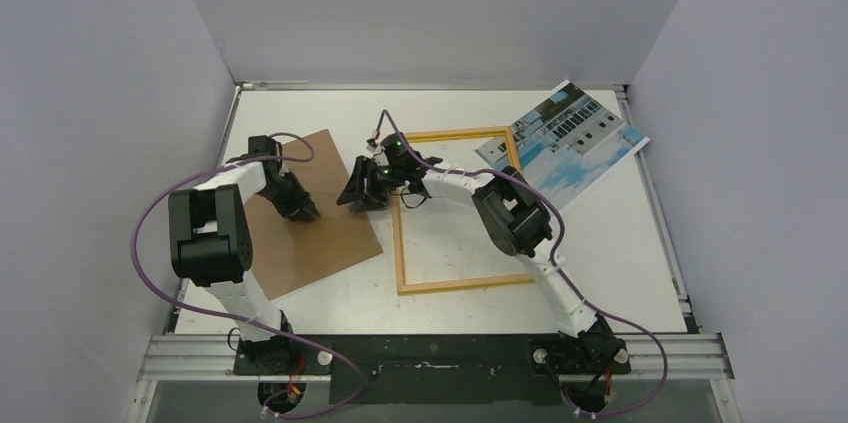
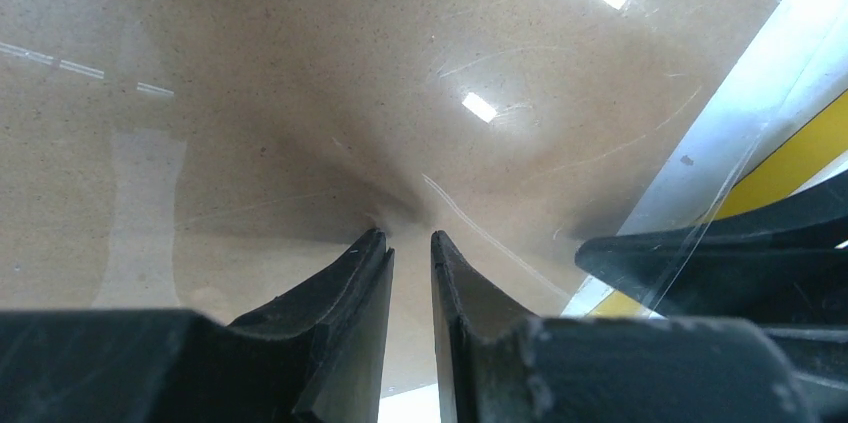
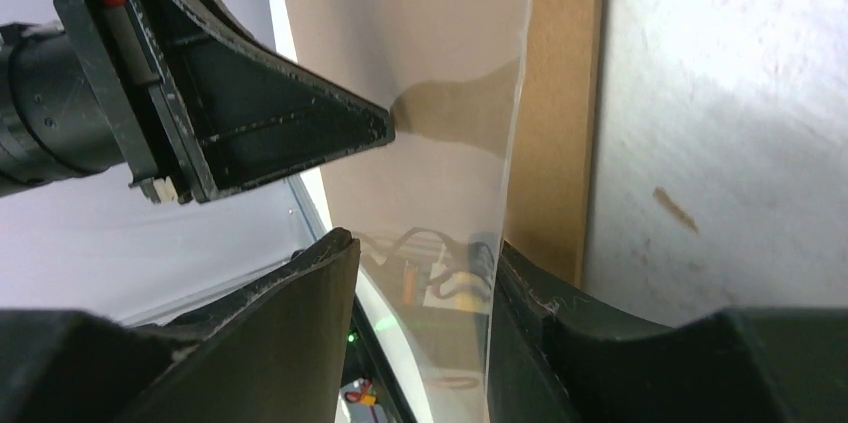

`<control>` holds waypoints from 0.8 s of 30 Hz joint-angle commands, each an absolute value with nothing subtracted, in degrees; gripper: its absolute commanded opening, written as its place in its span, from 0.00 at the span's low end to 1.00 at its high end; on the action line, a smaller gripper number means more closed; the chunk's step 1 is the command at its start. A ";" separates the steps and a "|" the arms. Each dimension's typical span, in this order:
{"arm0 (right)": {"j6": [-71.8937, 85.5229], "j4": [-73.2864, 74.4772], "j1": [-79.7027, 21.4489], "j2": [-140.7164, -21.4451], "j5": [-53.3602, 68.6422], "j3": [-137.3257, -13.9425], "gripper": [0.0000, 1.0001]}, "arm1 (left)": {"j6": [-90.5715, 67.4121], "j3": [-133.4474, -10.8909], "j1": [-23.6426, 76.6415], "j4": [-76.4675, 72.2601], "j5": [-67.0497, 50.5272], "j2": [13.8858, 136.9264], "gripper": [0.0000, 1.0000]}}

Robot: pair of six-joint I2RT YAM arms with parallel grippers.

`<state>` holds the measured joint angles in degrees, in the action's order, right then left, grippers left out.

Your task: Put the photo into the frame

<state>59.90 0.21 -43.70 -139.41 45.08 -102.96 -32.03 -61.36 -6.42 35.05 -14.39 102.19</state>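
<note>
The photo lies at the back right, one corner under the frame's far corner. The frame lies flat mid-table; a strip of its yellow front shows in the left wrist view. My left gripper presses its tips, a narrow gap apart and holding nothing, on a clear pane that lies on the brown backing board. My right gripper is at the board's right edge. It stands open, its jaws straddling the pane's lifted edge, with a gap still showing on the left side.
The brown board sits left of the frame, almost touching its left rail. Grey walls close in the table on three sides. Both arms' purple cables loop over the table. The two grippers work close together over the board's right part.
</note>
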 commanded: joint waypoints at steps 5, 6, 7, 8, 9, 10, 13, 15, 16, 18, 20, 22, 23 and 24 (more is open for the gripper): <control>60.05 -6.28 -44.56 -140.73 40.87 -107.76 0.42 | -29.75 -58.24 -5.54 34.68 -11.66 100.01 0.21; 59.79 -6.47 -44.56 -140.48 40.19 -107.25 0.41 | -29.83 -58.01 -5.52 34.18 -12.20 99.56 0.21; 59.32 -6.65 -44.56 -140.09 39.29 -106.63 0.39 | -29.99 -57.93 -5.46 33.93 -12.70 99.20 0.21; 58.82 -6.49 -44.56 -139.57 38.23 -105.93 0.34 | -30.04 -57.91 -5.38 33.85 -12.88 98.88 0.21; 58.77 -6.54 -44.57 -138.94 37.06 -104.92 0.26 | -30.06 -57.90 -5.34 33.84 -12.80 98.52 0.21; 59.12 -7.08 -44.63 -138.38 36.58 -104.19 0.22 | -30.06 -58.05 -5.36 34.08 -12.56 98.11 0.22; 59.36 -8.63 -45.12 -136.39 34.90 -101.79 0.14 | -30.02 -58.70 -5.35 35.28 -11.14 95.98 0.25; 58.92 -8.80 -45.33 -135.07 33.53 -100.56 0.08 | -29.97 -59.05 -5.36 35.69 -10.74 94.15 0.28; 58.69 -9.04 -45.35 -134.35 33.20 -100.13 0.05 | -30.23 -59.42 -5.41 36.05 -10.57 93.23 0.30; 58.02 -8.66 -45.29 -133.51 32.74 -100.00 0.00 | -30.60 -60.54 -5.45 37.08 -10.32 91.33 0.35; 57.65 -7.66 -45.00 -132.76 32.61 -100.62 0.00 | -30.93 -62.91 -5.63 39.44 -9.76 89.84 0.42; 56.86 -7.01 -44.77 -131.47 32.49 -100.89 0.00 | -30.78 -66.01 -5.71 42.43 -9.02 88.92 0.50; 55.94 -6.31 -44.62 -130.54 32.40 -100.90 0.00 | -30.80 -67.36 -5.76 44.02 -8.75 88.51 0.52; 55.04 -5.39 -44.52 -129.62 32.23 -100.90 0.00 | -30.60 -68.79 -5.76 44.81 -8.89 88.10 0.56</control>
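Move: The clear sheet's right edge runs between the right hand's open fingers, its gripping spot about 2 cm ahead and level with them. From the right hand, the brown backboard's middle is roughly 11 cm left, 3 cm back and 4 cm lower, and the frame's middle some 27 cm right, 3 cm back and 5 cm lower. From the left hand, that gripping spot is about 11 cm right, 5 cm ahead and 2 cm higher. The right fingers close from about half open onto the clear sheet's right edge and pinch it, as the hand slides some 2 cm forward, dips about 2.5 cm and comes back up to its starting height. The left hand lifts away from over the sheet, slowly, then quickly, about 5 cm up, its narrow fingers spreading to about half open. ##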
